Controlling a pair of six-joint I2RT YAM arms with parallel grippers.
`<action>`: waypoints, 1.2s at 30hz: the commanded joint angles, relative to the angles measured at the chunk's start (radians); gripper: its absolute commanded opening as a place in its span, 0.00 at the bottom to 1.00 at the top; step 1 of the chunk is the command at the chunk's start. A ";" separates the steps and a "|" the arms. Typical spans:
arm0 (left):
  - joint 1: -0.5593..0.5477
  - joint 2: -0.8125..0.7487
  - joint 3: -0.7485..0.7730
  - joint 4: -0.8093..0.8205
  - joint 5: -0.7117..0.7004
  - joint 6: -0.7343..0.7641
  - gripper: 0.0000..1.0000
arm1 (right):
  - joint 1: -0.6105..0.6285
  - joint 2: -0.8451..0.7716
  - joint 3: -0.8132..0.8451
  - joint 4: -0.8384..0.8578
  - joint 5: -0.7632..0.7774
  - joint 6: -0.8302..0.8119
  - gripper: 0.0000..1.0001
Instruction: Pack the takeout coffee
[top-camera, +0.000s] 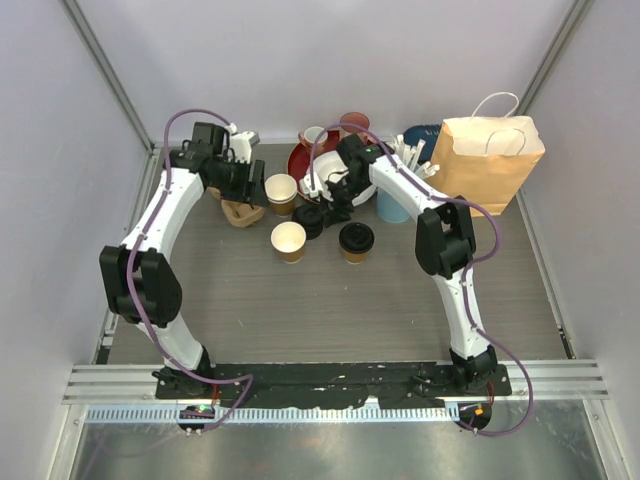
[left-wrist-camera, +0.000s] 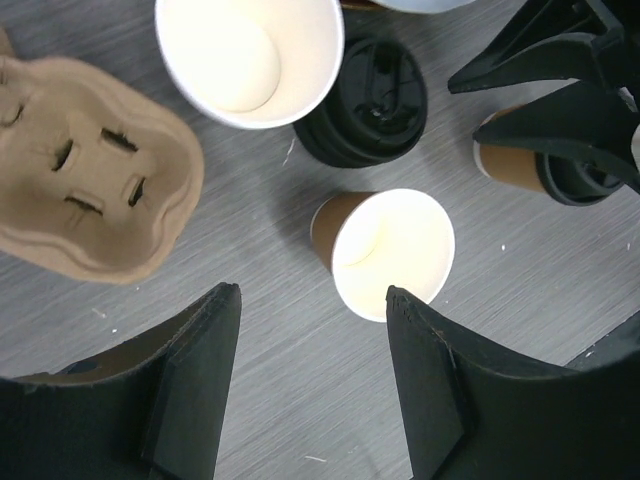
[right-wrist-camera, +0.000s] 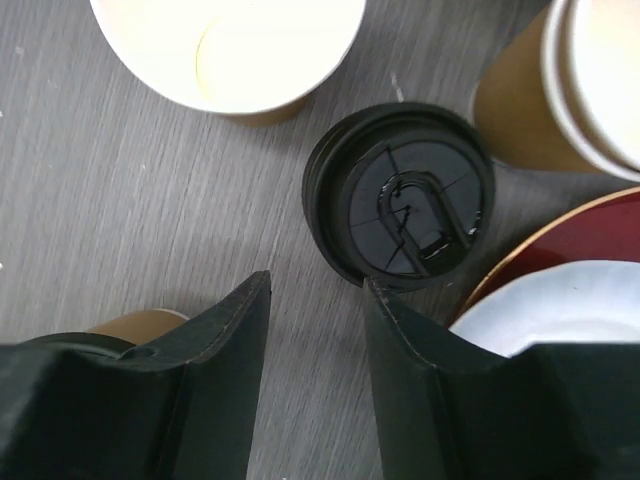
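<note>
Three lidless tan paper cups, two of them nested, stand mid-table, white inside. Another cup wears a black lid. A stack of loose black lids lies between them. My left gripper is open and holds nothing. It hangs over bare table just short of one open cup, with the two nested cups and the lids beyond. My right gripper is open and empty too. Its right fingertip sits at the edge of the black lid, between the open cups.
A moulded cardboard cup carrier lies by the left gripper. A brown paper bag stands at back right. A red plate, mugs and a light-blue cup of straws crowd the back behind the right arm.
</note>
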 joint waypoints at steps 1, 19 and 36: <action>0.030 -0.044 -0.026 0.011 0.039 0.026 0.64 | 0.016 0.022 0.094 -0.098 0.045 -0.150 0.43; 0.036 -0.028 -0.040 0.017 0.061 0.035 0.63 | 0.058 0.091 0.163 -0.014 0.125 -0.155 0.41; 0.040 -0.030 -0.046 0.019 0.078 0.034 0.63 | 0.068 0.126 0.171 -0.018 0.200 -0.141 0.29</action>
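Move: The stack of black lids lies about 6 cm left of the right hand, 3 cm ahead and 6 cm below. The cup stack stands roughly 6 cm farther out and 6 cm farther left than the lids, and the open cup about 6 cm nearer the base and 4 cm left of them. The lidded cup is some 6 cm to the hand's right and 3 cm back. From the left hand the lids lie about 12 cm right, 3 cm ahead and 13 cm below. The right hand eases down onto the edge of the black lid stack facing it, sinking about 3 cm in all while it drifts some 2 cm forward and 2 cm left, with a slight rise between two dips. Its wrist turns some 15 degrees so the fingers point more steeply down, and the half-open fingers narrow, mostly at the very end, until their tips come to the top lid's rim, one at its outer side and the other over the lid. ##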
